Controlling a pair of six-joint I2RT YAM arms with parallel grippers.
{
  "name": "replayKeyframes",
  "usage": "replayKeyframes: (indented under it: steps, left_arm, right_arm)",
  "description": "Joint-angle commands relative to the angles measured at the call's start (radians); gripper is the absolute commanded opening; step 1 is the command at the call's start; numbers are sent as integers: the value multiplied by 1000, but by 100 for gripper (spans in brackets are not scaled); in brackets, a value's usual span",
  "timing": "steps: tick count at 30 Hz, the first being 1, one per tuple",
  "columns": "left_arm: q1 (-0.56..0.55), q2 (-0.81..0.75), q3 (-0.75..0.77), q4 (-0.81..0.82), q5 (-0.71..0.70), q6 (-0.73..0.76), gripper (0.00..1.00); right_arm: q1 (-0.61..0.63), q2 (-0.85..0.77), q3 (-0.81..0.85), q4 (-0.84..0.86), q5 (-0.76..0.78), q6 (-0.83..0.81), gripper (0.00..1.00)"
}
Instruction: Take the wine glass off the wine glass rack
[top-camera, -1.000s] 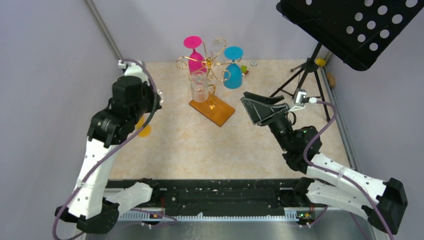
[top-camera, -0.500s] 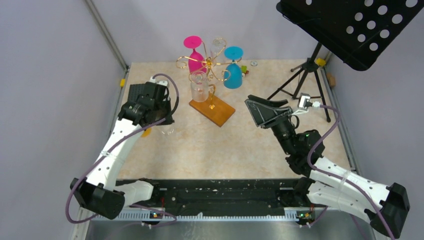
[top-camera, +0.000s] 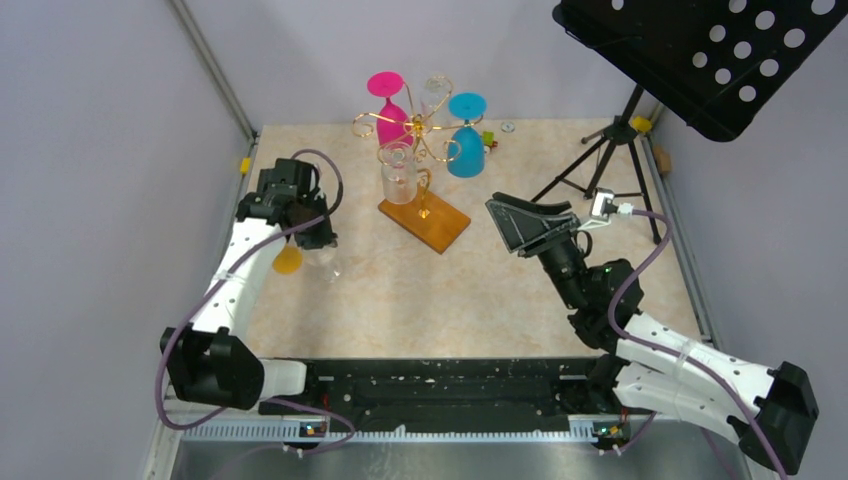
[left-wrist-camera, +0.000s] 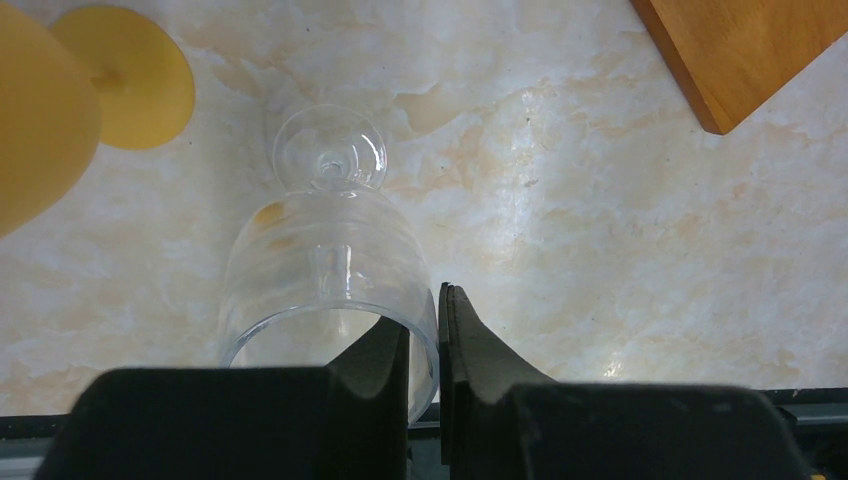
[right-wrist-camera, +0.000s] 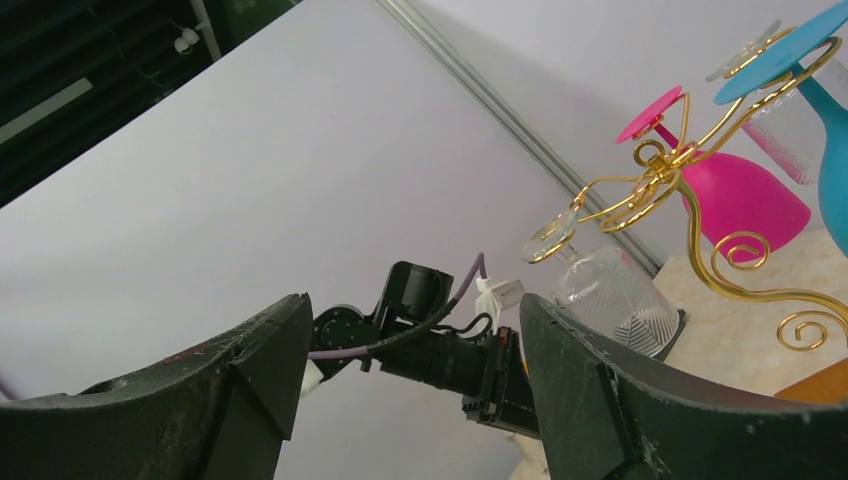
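My left gripper is shut on the rim of a clear wine glass, one finger inside the bowl and one outside. The glass is upright with its foot low over the marble tabletop; whether it touches I cannot tell. The wine glass rack, gold wire on a wooden base, stands behind, carrying a pink glass, a blue glass and two clear glasses. My right gripper hangs open right of the rack, empty.
A yellow wine glass stands just left of the held glass. A black music stand on a tripod occupies the back right. Small items lie behind the rack. Walls close in left and back.
My left arm has swung in from the left and come down, bringing the clear glass low beside the yellow glass. The right arm has hardly moved.
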Motion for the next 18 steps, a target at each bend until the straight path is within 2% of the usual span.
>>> replayKeyframes:
  steps: [1, 7, 9, 11, 18]
  left_arm:
    - [16, 22, 14, 56, -8, 36, 0]
    - [30, 79, 36, 45, -33, 36, 0]
    - [30, 101, 51, 32, -31, 37, 3]
    - [30, 116, 56, 31, -36, 38, 12]
    - [30, 103, 115, 11, -44, 38, 49]
  right_arm:
    - [8, 18, 11, 53, 3, 12, 77]
    - [8, 32, 18, 46, 1, 20, 77]
    - [9, 36, 25, 35, 3, 26, 77]
    - [9, 38, 43, 2, 20, 56, 77]
    - [8, 86, 161, -303, 79, 136, 75]
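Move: The clear wine glass I hold by the right side of its rim has its middle about 4 cm left of my left hand, 1 cm back and 8 below. The yellow glass stands some 16 cm left, 3 ahead, 9 below; the rack's wooden base lies 19 right, 13 ahead, 17 below. From my empty right hand, the blue glass hangs about 24 cm ahead, 5 left and 18 below, the ridged clear glass 17 ahead, 18 left and as low. I ease my left hand about 2 cm forward and 2 cm down, drifting slightly left, to set the clear glass down beside the yellow one. Only near the end do I spread my fingers, one inside the bowl and one outside, and let go of its wall. Meanwhile my open right hand edges some 3 cm forward, left and down towards the rack and its blue glass, tipping down late by nearly 10 degrees. ##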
